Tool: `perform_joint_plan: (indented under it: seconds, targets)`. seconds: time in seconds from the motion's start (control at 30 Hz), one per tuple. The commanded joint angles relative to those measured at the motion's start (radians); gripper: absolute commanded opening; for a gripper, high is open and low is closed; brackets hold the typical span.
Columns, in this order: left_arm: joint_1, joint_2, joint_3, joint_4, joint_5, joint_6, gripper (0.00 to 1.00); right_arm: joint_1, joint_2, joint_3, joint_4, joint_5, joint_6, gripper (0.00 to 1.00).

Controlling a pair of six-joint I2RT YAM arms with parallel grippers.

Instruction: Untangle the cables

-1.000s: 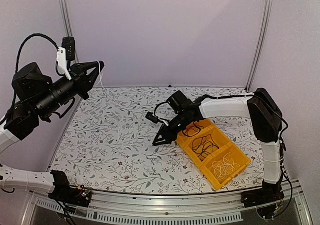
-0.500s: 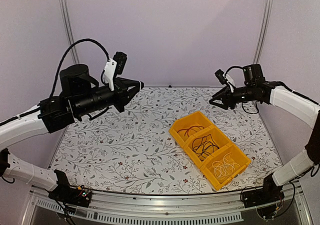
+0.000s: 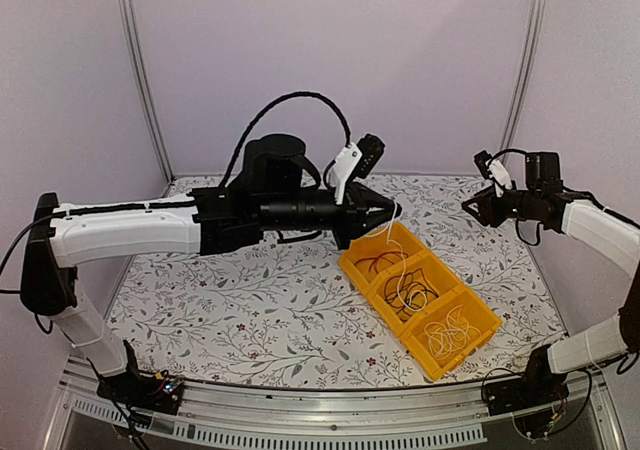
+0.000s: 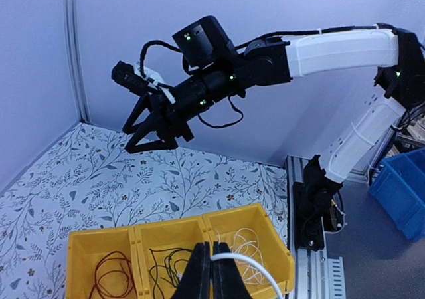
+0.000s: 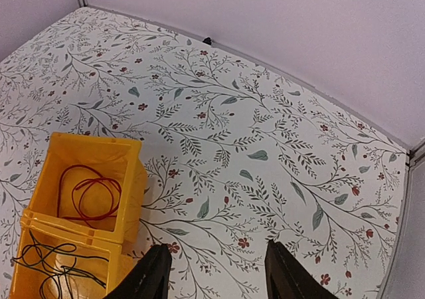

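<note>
A yellow three-compartment bin [image 3: 472, 345] lies right of centre. Its far compartment holds the red cable [image 3: 380, 261], the middle one the black cable [image 3: 412, 292], the near one a white cable bundle [image 3: 448, 330]. My left gripper [image 3: 388, 213] hovers over the bin's far end, shut on a white cable [image 4: 255, 267] that droops from its fingers [image 4: 199, 276] toward the bin [image 4: 282, 262]. My right gripper [image 3: 478, 208] is raised at the back right, open and empty. Its view shows its fingers [image 5: 151, 276] wide apart above the cloth, with the red cable [image 5: 86, 193] in the bin [image 5: 133, 179] to the left.
A floral cloth [image 3: 250, 280] covers the table. Metal posts [image 3: 140, 70] stand at the back corners against the enclosure walls. Beyond the table's front rail sits a blue crate [image 4: 402, 189]. The left arm's thick black hose [image 3: 285, 105] arches above its forearm.
My left arm swept from the far left to over the bin, carrying the white cable. My right arm left the bin, rose to the back right, and its jaws widened.
</note>
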Motion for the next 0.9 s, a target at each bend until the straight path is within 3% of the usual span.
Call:
perform_joint_plan:
  seconds: [0.0, 0.3, 0.63, 0.87]
  targets:
    - [-0.025, 0.111, 0.107, 0.104, 0.128, -0.028, 0.0, -0.036, 0.026, -0.005, 0.042, 0.066, -0.014, 0.53]
    - [-0.057, 0.401, 0.312, 0.154, 0.257, -0.14, 0.0, -0.045, 0.006, -0.016, 0.055, 0.077, -0.031, 0.53]
    - [-0.083, 0.609, 0.47, 0.121, 0.228, -0.199, 0.0, -0.045, 0.03, -0.006, 0.044, 0.047, -0.039, 0.53]
    - [-0.096, 0.696, 0.486, 0.045, 0.223, -0.194, 0.0, -0.045, 0.025, -0.002, 0.035, 0.034, -0.046, 0.53]
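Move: The left hand holds a white cable; its goal, the box's near compartment with a white cable in it, lies about 15 cm right, 7 cm back and 29 cm below. From that hand, the black-cable compartment is some 8 cm right and 2 cm ahead, and the red-cable compartment about 11 cm ahead and 1 cm right, both similarly low. From the right hand, the near compartment is roughly 25 cm back, 2 cm left and 18 cm below. Left hand, still pinching the white cable, swings right 15 cm and down some 13 cm towards the near compartment. ##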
